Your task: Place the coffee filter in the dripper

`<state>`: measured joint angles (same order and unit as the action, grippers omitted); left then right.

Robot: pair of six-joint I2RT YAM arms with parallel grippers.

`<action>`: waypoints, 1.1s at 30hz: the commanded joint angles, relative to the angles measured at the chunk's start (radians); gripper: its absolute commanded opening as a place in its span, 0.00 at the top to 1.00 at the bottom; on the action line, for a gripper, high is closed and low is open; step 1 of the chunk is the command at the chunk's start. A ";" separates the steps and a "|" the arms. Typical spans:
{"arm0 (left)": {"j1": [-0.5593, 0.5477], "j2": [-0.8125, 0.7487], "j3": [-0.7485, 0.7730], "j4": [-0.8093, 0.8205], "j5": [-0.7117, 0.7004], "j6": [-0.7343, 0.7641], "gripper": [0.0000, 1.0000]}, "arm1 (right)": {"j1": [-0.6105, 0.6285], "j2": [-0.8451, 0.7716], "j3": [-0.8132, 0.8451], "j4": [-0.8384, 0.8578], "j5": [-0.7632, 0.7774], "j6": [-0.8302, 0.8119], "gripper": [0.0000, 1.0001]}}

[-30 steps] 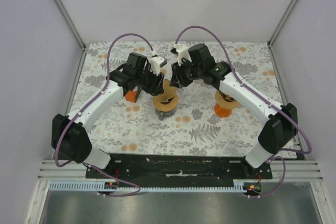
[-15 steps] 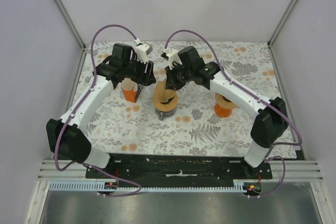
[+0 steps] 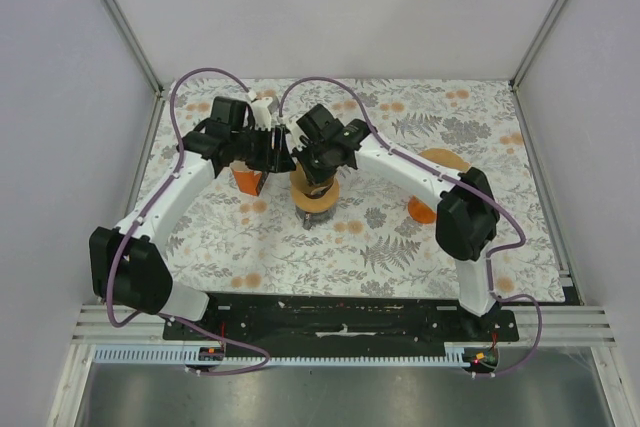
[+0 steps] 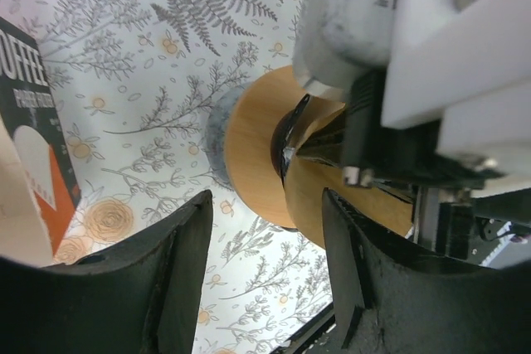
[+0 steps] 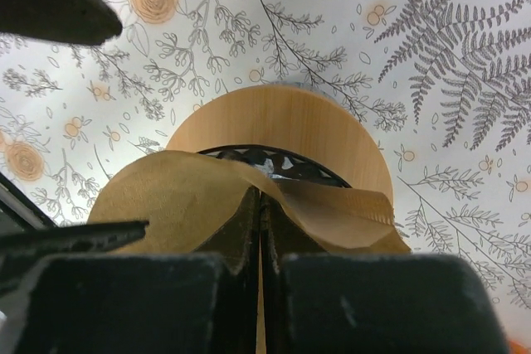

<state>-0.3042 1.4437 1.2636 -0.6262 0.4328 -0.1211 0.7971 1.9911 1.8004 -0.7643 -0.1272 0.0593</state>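
The dripper (image 3: 316, 199) has a round wooden collar and a dark cone, and stands mid-table. It also shows in the right wrist view (image 5: 286, 126) and the left wrist view (image 4: 253, 155). My right gripper (image 3: 318, 162) is shut on a brown paper coffee filter (image 5: 178, 192), pinching its edge just above the dripper's mouth. The filter also shows in the left wrist view (image 4: 328, 192). My left gripper (image 3: 278, 150) is open and empty, just left of the dripper and the right wrist.
An orange and white coffee filter box (image 3: 248, 175) stands left of the dripper, under my left arm; it also shows in the left wrist view (image 4: 33, 163). An orange dripper with a brown filter (image 3: 432, 187) sits to the right. Floral cloth covers the table.
My right gripper has moved down with the filter, toward the dripper. My left gripper has drawn back to the left and up, away from the dripper.
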 commanded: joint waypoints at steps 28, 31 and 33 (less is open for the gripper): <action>0.004 -0.019 -0.118 0.178 0.129 -0.170 0.50 | 0.044 0.127 0.054 -0.058 0.037 -0.007 1.00; 0.002 -0.014 -0.138 0.189 0.132 -0.176 0.63 | 0.044 0.109 0.079 -0.061 0.029 -0.012 1.00; 0.002 -0.017 -0.139 0.186 0.124 -0.170 0.71 | 0.044 0.089 0.097 -0.061 0.021 -0.015 1.00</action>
<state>-0.2893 1.4441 1.1328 -0.4973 0.5003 -0.2886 0.8230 2.0789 1.8477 -0.8211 -0.0738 0.0605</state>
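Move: The dripper's middle lies almost straight under the right hand, about 1 cm to its left and 6 cm down; the coffee filter is already pinched in these shut fingers. From the left hand, the filter is about 4 cm right, 1 cm back and 6 cm below, and the dripper some 6 cm right, 1 cm back and 10 cm below. The filter box stands some 9 cm left of the left hand and 4 cm farther out, and the orange dripper about 23 cm right of the right hand and 2 cm ahead. Keeping its shut pinch on the coffee filter, the right hand lowers it about 3 cm, almost straight down into the dripper's opening, then holds still there over roughly the second half. The left hand sinks alongside by about as much, drawing back barely a centimetre and tipping some 10 degrees, then waits beside the filter's rim and at the end narrows its open fingers to about a third open, with a slight drift right towards the filter. ##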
